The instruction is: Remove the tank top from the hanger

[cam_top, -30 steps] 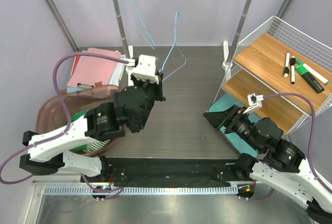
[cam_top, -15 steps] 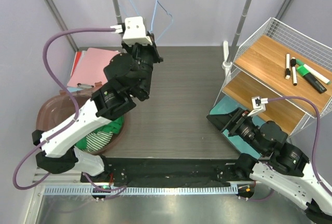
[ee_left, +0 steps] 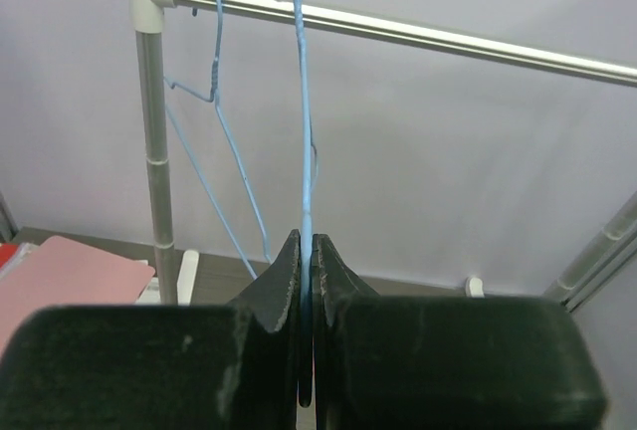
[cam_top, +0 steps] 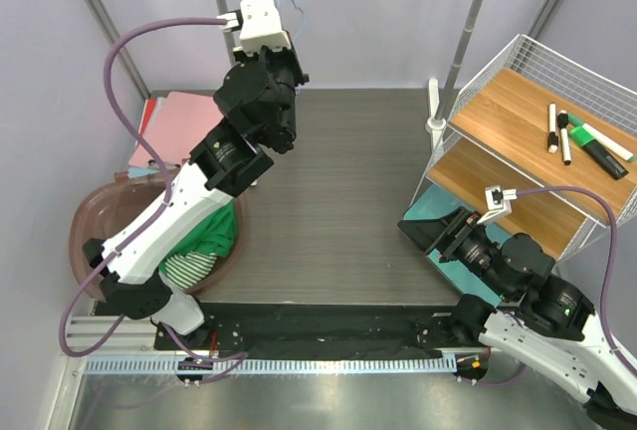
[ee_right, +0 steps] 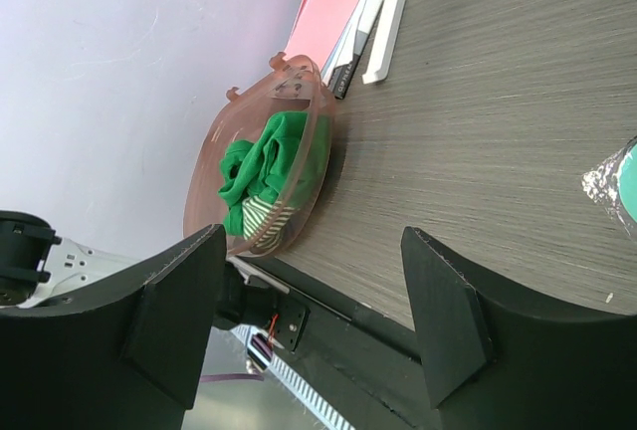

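The green tank top (cam_top: 206, 239), with a striped cloth under it, lies bunched in the brown basin (cam_top: 84, 241) at the left; it also shows in the right wrist view (ee_right: 261, 166). My left gripper (cam_top: 290, 24) is raised high at the back, just under the rail. It is shut on the wire of a bare blue hanger (ee_left: 303, 102), which runs straight up from between the jaws of the gripper (ee_left: 307, 243) past the rail (ee_left: 418, 34). My right gripper (cam_top: 426, 232) is open and empty low at the right (ee_right: 314, 243).
A second blue hanger (ee_left: 215, 92) hangs on the rail beside the left post (cam_top: 227, 27). Pink folders (cam_top: 179, 129) lie at the back left. A wire shelf (cam_top: 537, 131) with markers (cam_top: 577, 139) stands at the right, with a teal item (cam_top: 438, 216) under my right gripper.
My left arm has lifted the bare blue hanger from over the table up to the rail at the back. My right gripper has shifted slightly and stays open.
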`<state>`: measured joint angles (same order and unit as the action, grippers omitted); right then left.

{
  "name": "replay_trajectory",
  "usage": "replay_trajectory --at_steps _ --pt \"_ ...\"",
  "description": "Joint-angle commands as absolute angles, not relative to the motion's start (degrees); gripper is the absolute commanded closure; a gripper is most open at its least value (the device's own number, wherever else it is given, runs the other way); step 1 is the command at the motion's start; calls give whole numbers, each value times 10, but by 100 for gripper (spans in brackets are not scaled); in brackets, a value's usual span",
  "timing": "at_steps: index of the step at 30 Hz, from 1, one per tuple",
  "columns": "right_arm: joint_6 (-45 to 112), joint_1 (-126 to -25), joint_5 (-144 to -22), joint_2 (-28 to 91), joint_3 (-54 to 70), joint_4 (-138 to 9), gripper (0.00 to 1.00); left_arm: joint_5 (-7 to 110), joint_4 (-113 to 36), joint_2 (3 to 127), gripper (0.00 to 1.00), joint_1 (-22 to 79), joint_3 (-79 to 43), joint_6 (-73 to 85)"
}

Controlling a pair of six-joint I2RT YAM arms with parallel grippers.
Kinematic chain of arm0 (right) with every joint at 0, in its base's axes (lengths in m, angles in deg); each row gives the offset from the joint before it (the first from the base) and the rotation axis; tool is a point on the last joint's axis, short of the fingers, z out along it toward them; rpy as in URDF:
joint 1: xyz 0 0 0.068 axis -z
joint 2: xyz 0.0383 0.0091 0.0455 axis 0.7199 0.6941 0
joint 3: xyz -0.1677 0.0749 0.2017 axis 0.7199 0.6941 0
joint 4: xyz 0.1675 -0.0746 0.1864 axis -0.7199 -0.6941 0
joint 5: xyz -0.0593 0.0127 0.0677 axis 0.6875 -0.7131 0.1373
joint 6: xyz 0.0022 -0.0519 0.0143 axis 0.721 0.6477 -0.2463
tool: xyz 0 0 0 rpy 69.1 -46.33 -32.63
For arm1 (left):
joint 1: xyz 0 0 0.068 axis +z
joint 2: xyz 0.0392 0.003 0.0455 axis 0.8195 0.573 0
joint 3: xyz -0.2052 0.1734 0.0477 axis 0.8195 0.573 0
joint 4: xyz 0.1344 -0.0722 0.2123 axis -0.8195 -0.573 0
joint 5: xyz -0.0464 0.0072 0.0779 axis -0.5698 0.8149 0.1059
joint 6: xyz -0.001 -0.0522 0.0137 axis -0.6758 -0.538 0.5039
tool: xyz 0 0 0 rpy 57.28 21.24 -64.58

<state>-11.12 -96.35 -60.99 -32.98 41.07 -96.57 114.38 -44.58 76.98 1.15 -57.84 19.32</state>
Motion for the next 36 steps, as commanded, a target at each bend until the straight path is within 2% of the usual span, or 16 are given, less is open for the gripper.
replay_trajectory --at_steps 1,12,21,30,32,33,35,36 --pt "-128 -964 -596 -336 399 -951 23 1133 -446 780 100 22 -598 180" --pt "-127 -965 -599 -337 402 -952 24 1087 -495 774 100 47 -555 82" --pt "-128 -964 -599 -340 403 -954 23 1022 -507 707 100 86 -447 4" --pt "-133 -964 -604 -342 411 -951 23 959 -540 691 100 104 -429 -25" --pt "-135 -964 -605 -343 414 -952 24 944 -550 689 94 103 -426 -39" --pt "-135 -964 -606 -344 415 -951 23 927 -563 688 80 103 -425 -44" --pt "-135 -964 -607 -345 418 -954 23 909 -576 679 64 103 -419 -63" --pt "-135 -964 -605 -345 419 -954 24 889 -580 667 51 103 -413 -69"
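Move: The left hand holds the bare hanger. The stretch of rail it is meant for lies about 10 cm ahead and 13 cm above that hand, level with it sideways. The first hanger hangs some 8 cm to this hand's left, 12 cm ahead and 4 cm above. From the idle right hand, the same stretch of rail is roughly 30 cm ahead, 24 cm left and 36 cm up. The left hand lowers the hanger about 8 cm to hook it over the rail, then starts opening. ##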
